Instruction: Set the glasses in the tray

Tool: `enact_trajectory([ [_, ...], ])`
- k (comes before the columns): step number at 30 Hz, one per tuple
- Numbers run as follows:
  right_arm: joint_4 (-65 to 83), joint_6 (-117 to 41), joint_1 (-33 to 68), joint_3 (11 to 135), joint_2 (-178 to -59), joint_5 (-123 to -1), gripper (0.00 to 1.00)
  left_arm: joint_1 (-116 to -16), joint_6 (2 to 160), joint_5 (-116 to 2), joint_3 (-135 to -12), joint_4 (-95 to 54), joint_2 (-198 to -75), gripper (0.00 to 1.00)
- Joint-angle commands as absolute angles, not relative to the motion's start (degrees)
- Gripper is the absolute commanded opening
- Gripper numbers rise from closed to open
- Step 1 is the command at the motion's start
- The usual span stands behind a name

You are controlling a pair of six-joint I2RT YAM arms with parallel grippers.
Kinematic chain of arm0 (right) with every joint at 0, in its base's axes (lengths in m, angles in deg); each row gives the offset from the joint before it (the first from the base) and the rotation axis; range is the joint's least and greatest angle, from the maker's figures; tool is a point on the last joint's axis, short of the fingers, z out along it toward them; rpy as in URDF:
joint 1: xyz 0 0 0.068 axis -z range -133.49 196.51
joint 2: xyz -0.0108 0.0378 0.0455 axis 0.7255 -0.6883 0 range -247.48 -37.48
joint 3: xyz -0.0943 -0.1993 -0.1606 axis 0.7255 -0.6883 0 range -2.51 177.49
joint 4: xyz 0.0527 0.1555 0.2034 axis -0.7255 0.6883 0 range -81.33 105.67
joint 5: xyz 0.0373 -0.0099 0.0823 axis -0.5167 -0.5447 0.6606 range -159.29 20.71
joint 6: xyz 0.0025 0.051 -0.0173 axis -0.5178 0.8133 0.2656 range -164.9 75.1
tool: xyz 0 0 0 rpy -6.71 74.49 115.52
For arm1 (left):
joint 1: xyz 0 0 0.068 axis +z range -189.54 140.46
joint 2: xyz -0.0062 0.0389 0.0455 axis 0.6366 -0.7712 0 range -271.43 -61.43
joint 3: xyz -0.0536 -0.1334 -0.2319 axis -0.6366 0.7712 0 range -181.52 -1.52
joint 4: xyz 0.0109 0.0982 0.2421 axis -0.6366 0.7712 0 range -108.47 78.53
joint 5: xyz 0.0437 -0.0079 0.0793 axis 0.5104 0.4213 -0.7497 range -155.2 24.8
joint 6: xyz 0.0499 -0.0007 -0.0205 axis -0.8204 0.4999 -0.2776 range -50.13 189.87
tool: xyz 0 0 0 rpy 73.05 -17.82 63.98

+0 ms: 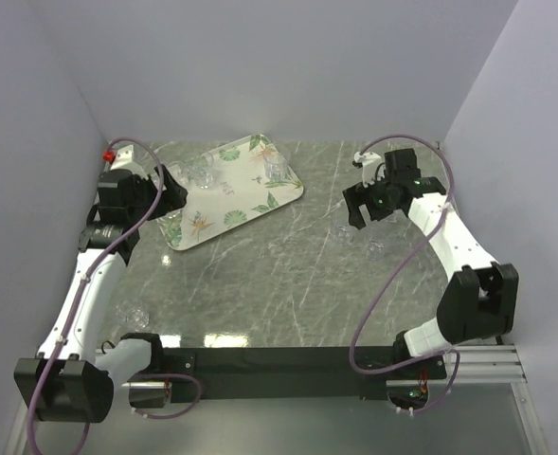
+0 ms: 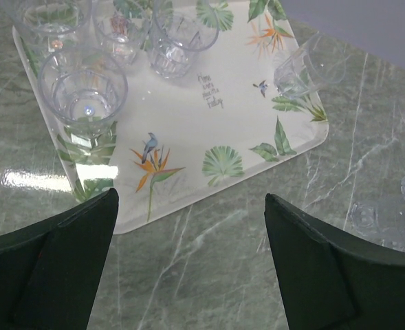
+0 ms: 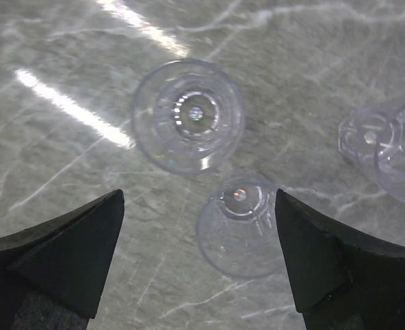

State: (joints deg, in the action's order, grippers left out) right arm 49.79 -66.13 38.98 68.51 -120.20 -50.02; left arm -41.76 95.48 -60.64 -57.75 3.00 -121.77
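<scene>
The tray (image 1: 243, 204), cream with green leaves, lies at the back left of the table. Several clear glasses stand on it; in the left wrist view the nearest glass (image 2: 83, 93) is upright at the tray's (image 2: 188, 130) left edge, and another glass (image 2: 311, 69) is at its right rim. My left gripper (image 2: 190, 201) hangs open and empty just off the tray's near edge. My right gripper (image 3: 199, 197) is open above two glasses on the table: one glass (image 3: 188, 115) ahead of the fingers and a second glass (image 3: 243, 223) between them, untouched. A third glass (image 3: 388, 148) lies to the right.
In the top view the left gripper (image 1: 171, 192) is at the tray's left corner and the right gripper (image 1: 369, 213) is over the table glasses (image 1: 343, 233). Another clear glass (image 1: 132, 315) sits by the left arm. White walls close in on three sides.
</scene>
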Motion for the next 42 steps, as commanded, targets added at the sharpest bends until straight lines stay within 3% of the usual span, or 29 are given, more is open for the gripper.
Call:
enact_trajectory([
  [1,45.59,-61.86,37.46,71.4,-122.55,-60.14,0.97,-41.65,94.04,-61.59,-57.51,-0.72,-119.27,0.93],
  [12,44.34,-59.84,37.19,78.07,-133.53,-61.55,0.93,-41.74,94.04,-61.24,-56.37,-1.78,-118.83,0.93],
  [16,47.24,-60.45,37.19,81.24,-137.66,-59.36,0.81,-41.74,93.95,-61.68,-56.1,-1.95,-118.3,0.93],
  [30,54.63,-67.13,37.01,85.46,-143.3,-56.02,0.59,-41.74,94.13,-62.12,-55.84,-1.86,-117.86,0.93],
  [33,55.77,-67.66,37.01,86.96,-144.44,-55.84,0.51,-41.74,94.04,-62.3,-55.92,-1.95,-117.68,0.93],
  [37,56.3,-67.66,37.01,87.84,-145.58,-55.4,0.29,-41.74,94.04,-62.3,-55.75,-1.95,-117.59,0.93],
  [42,57.27,-68.71,36.75,87.84,-145.58,-52.94,0.21,-41.74,93.95,-62.56,-55.75,-1.86,-117.51,0.93],
])
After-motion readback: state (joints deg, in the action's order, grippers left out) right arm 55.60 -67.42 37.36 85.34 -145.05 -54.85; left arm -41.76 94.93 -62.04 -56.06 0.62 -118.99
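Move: The leftmost of the three standing glasses lies about 3 cm ahead of the right hand and 4 cm to its left, its middle some 11 cm below. The near glass is about 3 cm back and 5 cm right of the hand, and the far glass some 9 cm ahead and 10 cm right, both equally low. From the left hand the leftmost glass is roughly 48 cm to the right, 2 cm ahead and 19 cm below. The leftmost glass is straddled at its rim: the wide-open right hand goes about 7 cm forward while sinking, then eases back a centimetre and settles some 7 cm lower in all, tipping its fingers further down by about 10 degrees. The fingers close most of the way around the wall on the glass's right, far side, one tip inside and one outside. ##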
